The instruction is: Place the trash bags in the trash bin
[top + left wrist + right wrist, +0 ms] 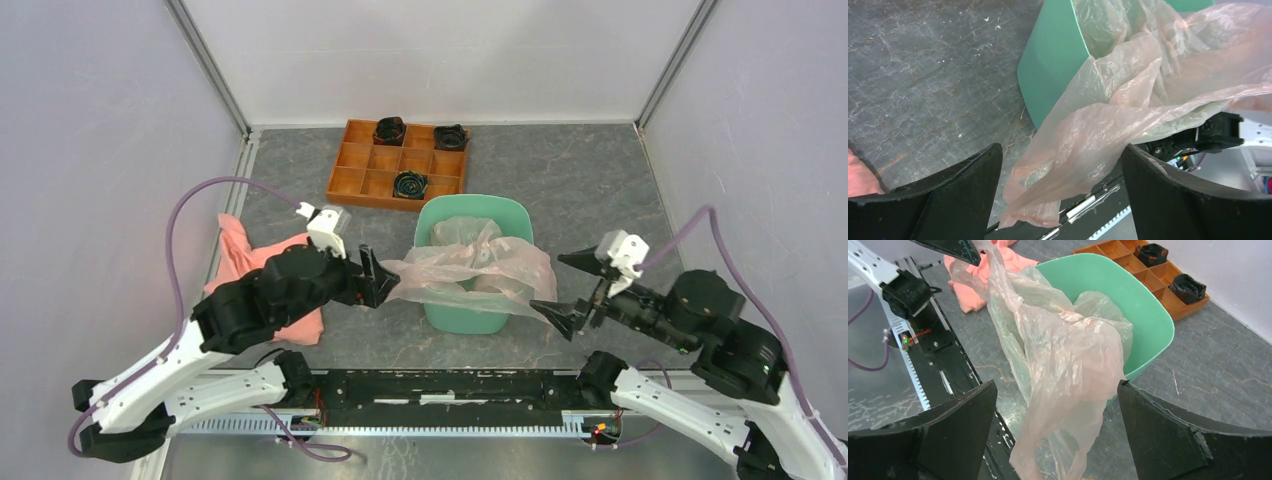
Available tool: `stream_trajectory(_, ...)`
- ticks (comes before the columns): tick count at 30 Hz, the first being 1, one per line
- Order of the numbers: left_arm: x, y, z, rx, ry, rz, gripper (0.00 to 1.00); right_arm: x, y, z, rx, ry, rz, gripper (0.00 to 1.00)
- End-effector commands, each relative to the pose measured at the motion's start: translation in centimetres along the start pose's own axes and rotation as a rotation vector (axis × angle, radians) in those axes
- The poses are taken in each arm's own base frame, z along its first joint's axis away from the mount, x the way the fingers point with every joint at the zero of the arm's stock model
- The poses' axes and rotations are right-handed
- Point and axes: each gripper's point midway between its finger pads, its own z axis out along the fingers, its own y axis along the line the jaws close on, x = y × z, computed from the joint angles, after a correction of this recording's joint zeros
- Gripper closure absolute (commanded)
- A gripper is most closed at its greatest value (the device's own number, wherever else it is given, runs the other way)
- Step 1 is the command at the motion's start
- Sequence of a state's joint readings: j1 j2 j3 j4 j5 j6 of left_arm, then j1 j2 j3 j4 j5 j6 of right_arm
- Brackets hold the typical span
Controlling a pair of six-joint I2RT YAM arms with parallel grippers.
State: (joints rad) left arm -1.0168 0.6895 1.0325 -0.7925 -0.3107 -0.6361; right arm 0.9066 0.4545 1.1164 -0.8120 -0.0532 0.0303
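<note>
The mint-green trash bin (505, 215) stands upright in the middle of the table. A translucent pale-pink trash bag (480, 265) lies partly inside it and drapes over its near rim, with ends sticking out left and right. My left gripper (376, 278) is open at the bag's left end, and the film (1128, 90) hangs loose between its fingers beside the bin (1053, 60). My right gripper (566, 288) is open at the bag's right end. In the right wrist view the bag (1068, 350) hangs between the spread fingers in front of the bin (1143, 315).
An orange compartment tray (400, 160) with black coiled items sits behind the bin. A salmon-pink cloth (245, 265) lies on the left under my left arm. The black mounting rail (430, 385) runs along the near edge. Grey walls close in both sides.
</note>
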Motion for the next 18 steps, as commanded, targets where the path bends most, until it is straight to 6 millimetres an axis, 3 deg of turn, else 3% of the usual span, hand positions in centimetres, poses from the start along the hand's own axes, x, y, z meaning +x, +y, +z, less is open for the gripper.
stream_trajectory(1,-1.5,-1.1,0.0,0.046,-0.040,0.058,0.11,-0.7,-0.1,2.0,-0.019,-0.002,-0.063,0.05)
stream_trajectory(4,-1.2,-0.2,0.6,-0.012,-0.039,0.053,0.26,-0.3,-3.0,2.2,0.155,0.014,-0.033,0.20)
stream_trajectory(8,-1.4,0.7,1.9,-0.111,-0.020,0.072,0.46,-0.6,-7.4,1.3,0.432,0.010,0.028,0.66)
stream_trajectory(10,-2.1,1.0,2.3,-0.155,-0.024,0.084,0.61,-0.7,-8.2,1.7,0.482,0.007,0.037,0.81)
stream_trajectory(11,-2.6,1.0,2.5,-0.173,-0.034,0.088,0.69,-0.7,-8.5,1.9,0.502,0.009,0.038,0.94)
stream_trajectory(12,-3.2,1.1,2.5,-0.187,-0.047,0.091,0.75,-0.6,-9.0,2.2,0.532,0.020,0.041,0.99)
stream_trajectory(18,-7.2,2.2,3.5,-0.258,-0.104,0.087,0.96,-0.5,-10.6,4.7,0.616,0.073,-0.020,1.00)
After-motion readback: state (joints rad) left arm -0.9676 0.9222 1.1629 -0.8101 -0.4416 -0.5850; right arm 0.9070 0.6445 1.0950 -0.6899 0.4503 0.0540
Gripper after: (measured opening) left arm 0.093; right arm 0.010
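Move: Hanging right at the open left fingers, the trash bag's left edge is about 1 cm ahead, 2 cm to the right and 2 cm below. The right hand, also open, has the bag's right edge roughly 2 cm ahead, 3 cm to its left and 4 cm lower. The trash bin's middle lies about 7 cm ahead and 20 cm right of the left hand, some 18 cm down; the pink cloth is around 25 cm left and 4 cm ahead. Closing on the bag's two edges, both hands pinch the film and carry on forward over the table: the right about 9 cm, drifting slightly right as its wrist swings some 30 degrees clockwise, the left about 5 cm, mostly late on, with a small roll of its left side upward and a slight counter-clockwise turn. ##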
